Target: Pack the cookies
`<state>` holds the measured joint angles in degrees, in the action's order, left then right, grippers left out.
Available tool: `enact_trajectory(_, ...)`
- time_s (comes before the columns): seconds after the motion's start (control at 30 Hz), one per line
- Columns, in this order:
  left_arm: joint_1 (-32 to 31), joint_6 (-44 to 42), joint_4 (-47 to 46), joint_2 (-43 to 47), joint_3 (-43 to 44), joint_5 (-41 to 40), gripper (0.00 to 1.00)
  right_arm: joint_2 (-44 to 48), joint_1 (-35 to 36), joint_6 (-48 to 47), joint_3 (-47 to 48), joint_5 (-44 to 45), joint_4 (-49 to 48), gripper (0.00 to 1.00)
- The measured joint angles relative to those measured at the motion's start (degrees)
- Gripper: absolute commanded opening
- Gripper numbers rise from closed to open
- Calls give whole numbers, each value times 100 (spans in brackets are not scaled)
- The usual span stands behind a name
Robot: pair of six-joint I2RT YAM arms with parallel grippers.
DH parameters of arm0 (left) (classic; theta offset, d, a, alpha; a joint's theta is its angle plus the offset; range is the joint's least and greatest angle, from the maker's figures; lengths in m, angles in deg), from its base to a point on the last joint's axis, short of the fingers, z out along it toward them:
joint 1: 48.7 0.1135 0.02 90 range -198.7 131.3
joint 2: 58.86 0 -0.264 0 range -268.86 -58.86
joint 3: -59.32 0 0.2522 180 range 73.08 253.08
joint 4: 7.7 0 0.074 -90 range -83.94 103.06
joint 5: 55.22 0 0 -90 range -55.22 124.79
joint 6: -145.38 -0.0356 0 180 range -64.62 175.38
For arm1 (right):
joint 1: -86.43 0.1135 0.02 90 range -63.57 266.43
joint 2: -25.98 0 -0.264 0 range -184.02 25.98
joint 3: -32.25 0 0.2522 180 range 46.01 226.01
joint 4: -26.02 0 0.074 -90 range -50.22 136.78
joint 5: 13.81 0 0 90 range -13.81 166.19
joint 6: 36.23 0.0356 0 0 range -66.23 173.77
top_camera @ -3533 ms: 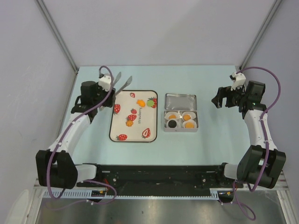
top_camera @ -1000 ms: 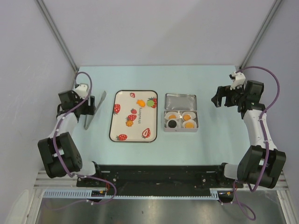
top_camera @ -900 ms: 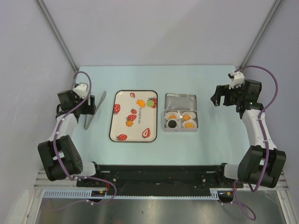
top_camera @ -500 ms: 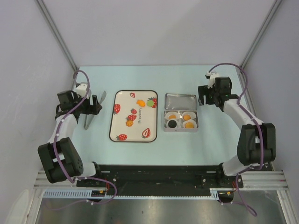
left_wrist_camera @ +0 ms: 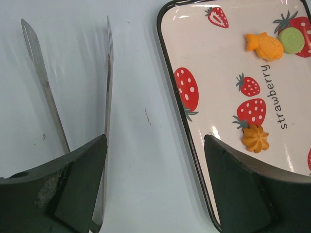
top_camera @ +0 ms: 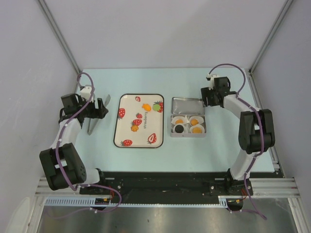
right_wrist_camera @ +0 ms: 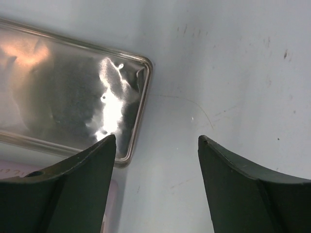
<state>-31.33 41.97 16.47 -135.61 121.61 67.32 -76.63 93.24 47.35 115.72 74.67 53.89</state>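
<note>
Three orange cookies (top_camera: pixel 195 121) and one black cookie (top_camera: pixel 179 128) sit in white paper cups inside the open metal tin (top_camera: pixel 206 127). Its shiny lid (top_camera: pixel 187 105) lies flat behind it and also shows in the right wrist view (right_wrist_camera: pixel 63 87). My right gripper (top_camera: pixel 205 98) is open and empty, low over the table at the lid's back right corner (right_wrist_camera: pixel 156 141). My left gripper (top_camera: pixel 100 109) is open and empty, left of the strawberry tray (top_camera: pixel 127 132), with the table between its fingers (left_wrist_camera: pixel 154 145).
Metal tongs (top_camera: pixel 91 127) lie on the table left of the tray, under my left gripper (left_wrist_camera: pixel 109 92). On the tray (left_wrist_camera: pixel 204 63) are an orange fish piece (left_wrist_camera: pixel 264 46), a green disc (left_wrist_camera: pixel 291 40) and an orange rosette (left_wrist_camera: pixel 255 138).
The left gripper has let go of the tongs, which now lie left of the tray. The right arm has swung left, from the table's right side to the tin lid's corner.
</note>
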Motion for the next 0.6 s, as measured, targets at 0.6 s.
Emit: enact_trajectory(0.6,-52,-2,-7,-129,2,-92,86,-946,240,39,400,114,-70,49)
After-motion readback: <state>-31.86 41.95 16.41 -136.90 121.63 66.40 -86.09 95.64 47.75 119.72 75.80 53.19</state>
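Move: The right hand, open above the table, has the right edge of the open metal lid about 2 cm to its left, some 2 cm ahead and roughly 6 cm below; the lid's middle lies about 12 cm left and 2 cm ahead. The pink box with the packed cookies stands about 12 cm left and 10 cm back. For the left hand, that lid edge is some 58 cm to its right and about 9 cm ahead. The right hand sinks about 5 cm onto the right edge of the open lid, first easing forward over a centimetre and drifting some 2 cm left so that the rim comes between its fingers, while the wrist tips about 5 degrees further down. On the way the fingers narrow from about three-quarters open to half open, one over the lid's inner side and the other just outside the rim, without closing on it yet. ##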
